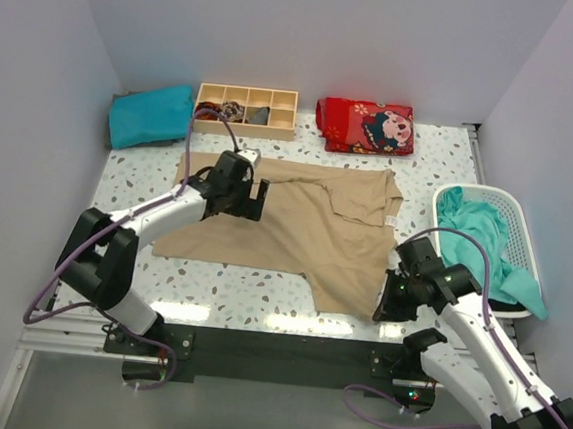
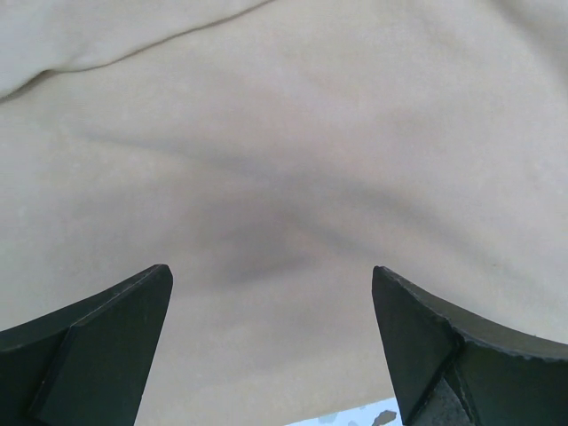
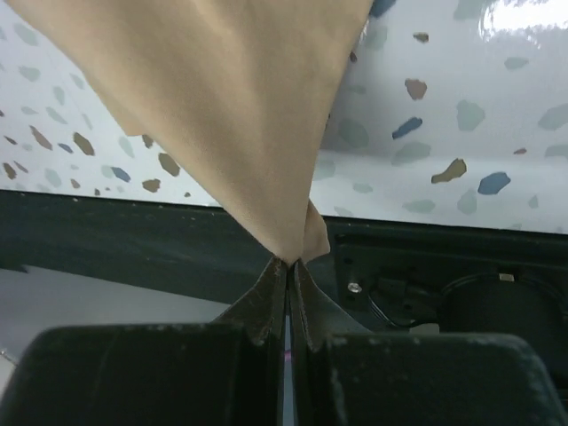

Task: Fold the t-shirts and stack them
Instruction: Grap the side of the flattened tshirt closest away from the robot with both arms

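Note:
A tan-beige t-shirt [image 1: 296, 225] lies spread across the middle of the speckled table, its near right corner drawn toward the front edge. My right gripper [image 1: 386, 312] is shut on that corner, and the right wrist view shows the tan cloth [image 3: 240, 115] pinched between the closed fingertips [image 3: 288, 264]. My left gripper [image 1: 248, 199] hovers open over the shirt's left part; its wrist view is filled with tan cloth [image 2: 293, 160] between two spread fingers [image 2: 444, 337]. A folded teal t-shirt [image 1: 152, 114] lies at the back left. More teal t-shirts [image 1: 480, 237] are heaped in a basket at right.
A white laundry basket [image 1: 519, 217] stands at the right edge. A wooden compartment tray [image 1: 246, 110] and a folded red patterned cloth [image 1: 366, 127] sit along the back. The table's dark front rail [image 1: 284, 355] runs under the right gripper.

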Controlling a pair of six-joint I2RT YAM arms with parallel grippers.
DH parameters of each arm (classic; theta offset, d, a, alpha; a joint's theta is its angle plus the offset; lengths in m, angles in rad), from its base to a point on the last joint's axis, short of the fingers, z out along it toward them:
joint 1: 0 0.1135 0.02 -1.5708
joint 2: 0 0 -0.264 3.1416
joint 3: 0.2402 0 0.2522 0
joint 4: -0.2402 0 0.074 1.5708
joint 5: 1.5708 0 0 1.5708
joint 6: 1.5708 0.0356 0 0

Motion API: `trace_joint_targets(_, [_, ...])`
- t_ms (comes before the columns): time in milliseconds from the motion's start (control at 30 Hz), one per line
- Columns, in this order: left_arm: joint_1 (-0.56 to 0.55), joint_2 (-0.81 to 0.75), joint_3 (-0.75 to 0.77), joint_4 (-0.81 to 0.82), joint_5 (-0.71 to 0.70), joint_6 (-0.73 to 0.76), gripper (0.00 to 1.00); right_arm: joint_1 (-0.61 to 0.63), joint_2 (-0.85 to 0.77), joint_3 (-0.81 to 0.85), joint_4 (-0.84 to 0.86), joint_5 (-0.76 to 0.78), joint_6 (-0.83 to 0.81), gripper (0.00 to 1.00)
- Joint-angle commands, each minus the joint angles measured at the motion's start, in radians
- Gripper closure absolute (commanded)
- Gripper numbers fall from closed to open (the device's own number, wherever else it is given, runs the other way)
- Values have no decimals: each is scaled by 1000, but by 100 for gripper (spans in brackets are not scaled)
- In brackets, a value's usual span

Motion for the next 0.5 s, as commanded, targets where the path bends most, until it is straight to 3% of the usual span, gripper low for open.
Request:
trace_joint_targets(0, [-1,-82,-47,-76,-71,-51,0,5,-41,-28,-81,-70,24,100])
trace_joint_targets(167, [-1,-150,-126,-113,-82,-104,0,7,-64,-58,-56,-117,42,100])
trace_joint_targets(267, [-1,-190,-168,-116,-97,-134,0,5,-36,-38,-18,-28,28,100])
trace_joint_targets(467, [-1,-237,-202,-197,-112,-185,0,7,140,-45,234,-1,25,100])
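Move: The left hand hovers open about 6 cm above the t-shirt, with the near hem some 14 cm back and the shirt's near left corner about as far back and roughly 24 cm to the left. The right hand already pinches the near right part of the t-shirt about 7 cm above the table; the table's near edge lies some 7 cm back of it, the white label about 23 cm ahead, and the laundry basket 18 cm ahead and 26 cm to the right. The left hand, fingers wide open and touching nothing, travels over the t-shirt about 6 cm back and 4 to 5 cm left towards the near hem, ending about 2 cm lower and turned some 10 degrees counter-clockwise. The right hand keeps its pinch on the near right part, drawing it back about 2 cm towards the table's near edge, then easing forward again by as much and sinking slightly. ##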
